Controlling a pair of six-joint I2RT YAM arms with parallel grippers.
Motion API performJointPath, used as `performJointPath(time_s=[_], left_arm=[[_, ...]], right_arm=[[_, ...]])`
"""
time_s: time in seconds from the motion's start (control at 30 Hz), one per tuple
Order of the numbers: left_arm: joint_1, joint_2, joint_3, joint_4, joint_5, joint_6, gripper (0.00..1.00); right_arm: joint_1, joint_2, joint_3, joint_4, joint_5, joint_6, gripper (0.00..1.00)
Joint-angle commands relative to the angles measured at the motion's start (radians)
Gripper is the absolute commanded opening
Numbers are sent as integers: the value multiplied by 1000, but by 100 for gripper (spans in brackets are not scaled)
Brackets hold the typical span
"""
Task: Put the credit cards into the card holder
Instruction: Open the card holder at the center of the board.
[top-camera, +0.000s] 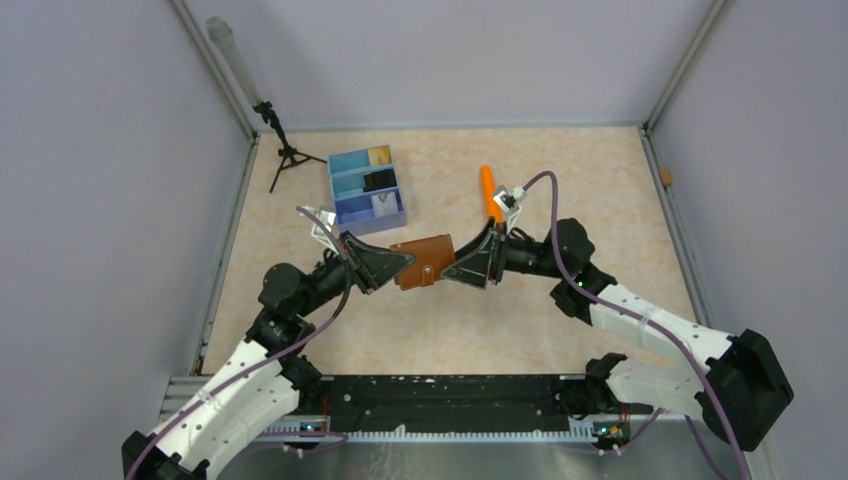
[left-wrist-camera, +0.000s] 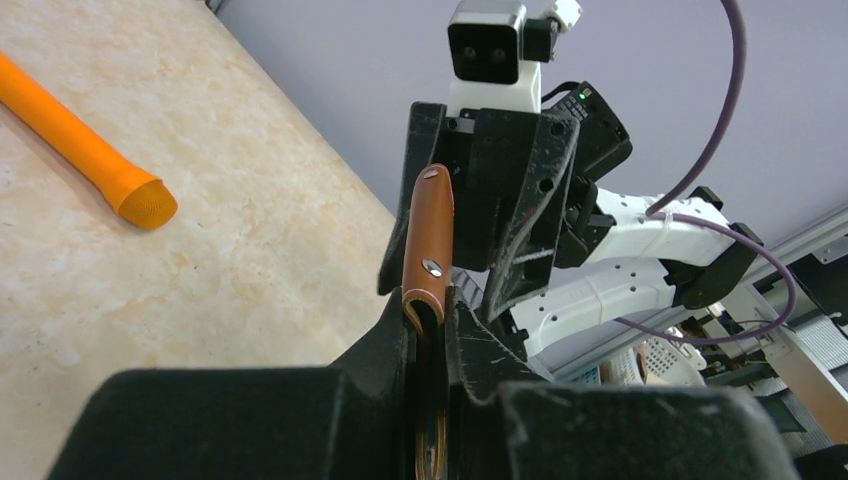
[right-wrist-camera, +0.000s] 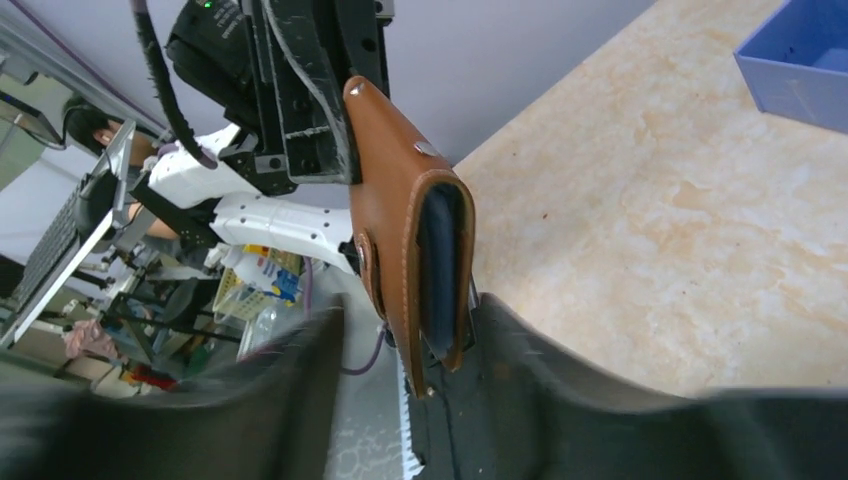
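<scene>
The brown leather card holder (top-camera: 424, 262) hangs above the middle of the table between my two grippers. My left gripper (top-camera: 403, 263) is shut on its left end; in the left wrist view the fingers (left-wrist-camera: 432, 315) pinch the folded edge below the snap tab (left-wrist-camera: 428, 240). My right gripper (top-camera: 452, 268) is at the other end. Its fingers (right-wrist-camera: 408, 305) straddle the card holder (right-wrist-camera: 395, 200), one touching, the other blurred and apart from it. Something dark lies between the leaves. Credit cards lie in a blue tray: tan-gold (top-camera: 380, 155), black (top-camera: 379, 180), white (top-camera: 381, 203).
The blue three-compartment tray (top-camera: 372, 220) stands on the table behind the left gripper, its corner also in the right wrist view (right-wrist-camera: 800, 60). An orange pen-like stick (top-camera: 489, 192) lies behind the right gripper. A small black tripod (top-camera: 285, 150) stands at the back left corner.
</scene>
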Motion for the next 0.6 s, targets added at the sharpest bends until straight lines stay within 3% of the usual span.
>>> performJointPath(time_s=[0.0,0.1,0.13,0.2,0.23,0.3,0.47,0.57], left_arm=[[-1,0,-17,74,34,-23,0],[-2,16,-7,43,55,-13,3],[-2,22,7,3,60,11,18],[-2,33,61,-127,67,83,60],[-2,40,102,-212,63,140,76],[-1,58,223,-471,33,266,96],[-1,165,471,-833,-68,532,99],[-3,262,561,-926,20,620,99]], right_arm=[[10,17,11,143,-27,48,37],[10,20,39,45,-10,4,6],[10,18,56,-15,5,-29,0],[8,6,97,-167,45,-101,0],[8,-1,119,-247,61,-143,0],[7,-22,163,-391,71,-221,0],[7,-53,221,-656,-7,-365,0],[8,-47,238,-698,-116,-396,0]])
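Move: The folded card holder hangs between the hands: its middle is about 4 cm to the right of the left hand, which grips its left end, and some 5 cm to the left of and 1 cm ahead of the right hand, whose half-open fingers already straddle its right end. On the table roughly 20 cm below, the blue box is about 27 cm ahead and 14 cm left of the left hand; the orange tube is some 28 cm ahead and 12 cm right of the right hand. The card holder changes hands: the right fingers close and pinch its right end, then the left fingers open wide and let go. The right hand keeps its pinch and sinks about 3 cm, easing slightly right, its fingers tipping down some 15 degrees. The left hand dips nearly 3 cm and comes back up, ending about 2 cm farther forward, fingers tipped down 25 degrees. ##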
